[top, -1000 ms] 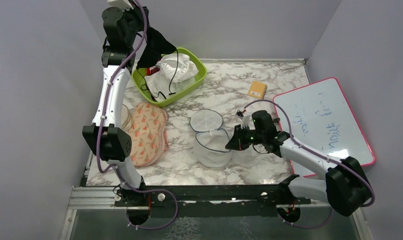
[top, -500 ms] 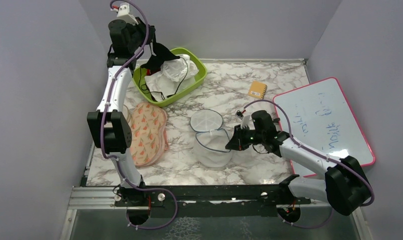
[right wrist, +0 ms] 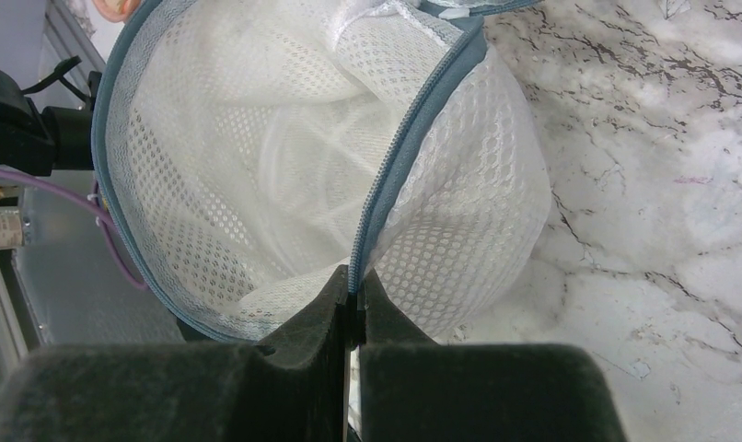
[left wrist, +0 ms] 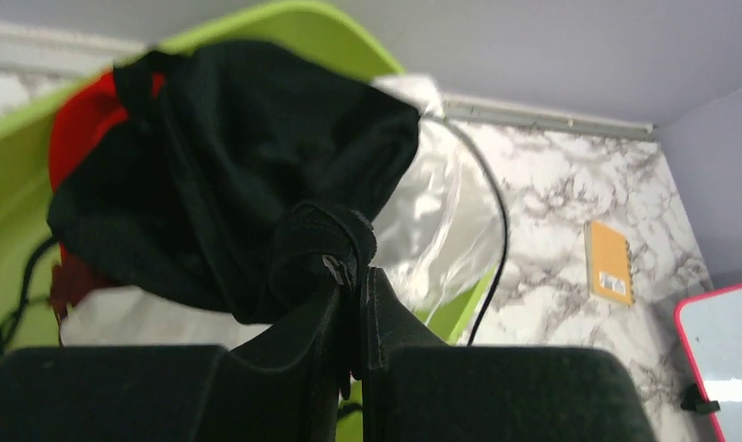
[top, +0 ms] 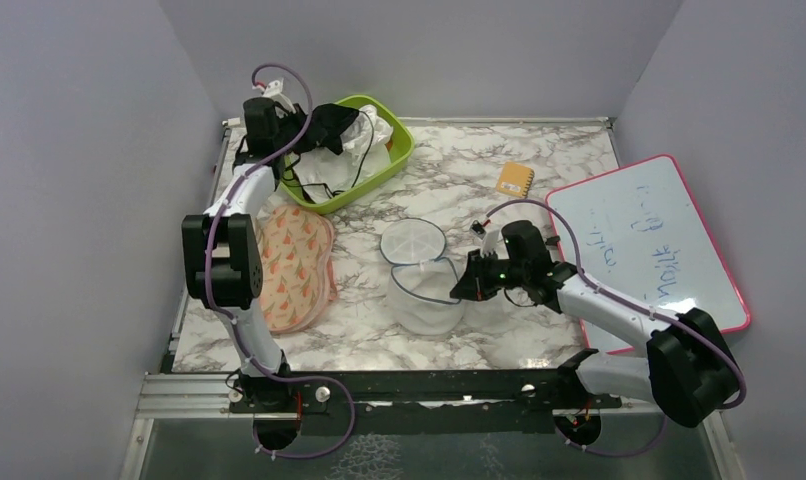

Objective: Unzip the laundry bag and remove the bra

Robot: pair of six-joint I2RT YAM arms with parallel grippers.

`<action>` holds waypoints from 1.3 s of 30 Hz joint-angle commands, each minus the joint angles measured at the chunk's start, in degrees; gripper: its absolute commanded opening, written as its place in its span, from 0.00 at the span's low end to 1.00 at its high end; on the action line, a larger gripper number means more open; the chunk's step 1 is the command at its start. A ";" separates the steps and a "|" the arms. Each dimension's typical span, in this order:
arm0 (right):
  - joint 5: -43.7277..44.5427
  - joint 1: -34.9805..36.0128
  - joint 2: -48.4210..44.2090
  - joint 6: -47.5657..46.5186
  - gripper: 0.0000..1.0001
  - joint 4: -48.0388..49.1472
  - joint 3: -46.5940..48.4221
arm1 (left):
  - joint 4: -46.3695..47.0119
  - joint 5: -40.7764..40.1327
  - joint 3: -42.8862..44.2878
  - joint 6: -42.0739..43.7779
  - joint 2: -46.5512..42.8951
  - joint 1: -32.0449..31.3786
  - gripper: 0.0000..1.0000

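The laundry bag (top: 425, 295) stands unzipped at the table's middle, white mesh with a grey-blue zip band, its round flap (top: 412, 240) folded back. My right gripper (top: 463, 284) is shut on the bag's zip rim (right wrist: 413, 138), and the mouth gapes wide in the right wrist view. My right fingertips (right wrist: 353, 291) pinch that band. The bra (top: 328, 124) is black and hangs bunched over the green tray (top: 391, 160). My left gripper (top: 301, 132) is shut on a fold of the bra (left wrist: 229, 157), with the fingertips (left wrist: 354, 274) held slightly apart by the fabric.
The green tray (left wrist: 284, 18) also holds a crumpled clear plastic bag (top: 374, 130), a black cord and something red (left wrist: 82, 120). A peach patterned pad (top: 297, 265) lies left. An orange notepad (top: 515, 179) and a pink-rimmed whiteboard (top: 649, 240) lie right.
My left arm has come down from high above the back left corner, lowering the bra onto the green tray. The right arm and the bag have stayed still.
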 commanded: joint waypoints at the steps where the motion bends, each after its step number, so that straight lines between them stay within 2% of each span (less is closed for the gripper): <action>1: -1.49 0.24 0.83 0.02 0.01 2.85 0.32 | 4.59 2.70 -8.62 -2.14 -7.28 0.37 0.00; 6: -1.71 0.24 0.09 0.26 0.01 2.94 0.06 | 3.65 -0.92 -17.17 -2.04 -9.98 0.36 0.00; 13: -1.24 0.24 -0.39 0.09 0.01 2.28 0.16 | -2.00 -0.62 -16.09 -1.27 -5.65 0.72 0.00; 21: -0.86 0.24 -0.72 -0.08 0.01 2.03 0.25 | -1.90 -1.85 -22.01 -3.01 -5.76 0.72 0.00; 30: -0.55 0.24 -1.12 -0.22 0.01 1.49 0.61 | -5.87 -4.43 -21.85 0.11 -5.45 0.72 0.01; 32: -0.32 0.24 -1.14 -0.62 0.01 0.71 1.15 | -6.07 -4.50 -21.73 0.28 -6.89 0.72 0.13; 36: 0.67 0.22 -1.01 -1.55 0.01 -1.57 2.22 | -8.35 -4.61 -21.25 0.82 -11.72 0.72 0.47; 39: 1.83 0.24 -1.57 -2.47 0.02 -3.34 3.23 | -10.16 -4.07 -21.97 1.68 -17.91 0.72 0.60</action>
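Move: Above the green basket, the left hand still grips a black strap of the bra. The basket's near end, where the strap goes, lies about 11 cm back, 1 cm to the left and 17 cm below. The bra's cups lie some 4 cm ahead, 3 cm right and 12 cm below, the white bag about 4 cm back, 3 cm right and 17 cm below. From the right hand, that near end is roughly 26 cm ahead and 29 cm left, slightly lower. Lowering the strap into the basket's near end, the left hand sinks about 14 cm and draws back some 10 cm, in two stages with a brief slowing between, its fingers tipping down some 20 degrees. Down there the fingers open about halfway and let the strap go, and the hand starts up again by about 2 cm. The right hand stays put, keeping its pinch on the laundry bag's rim. ##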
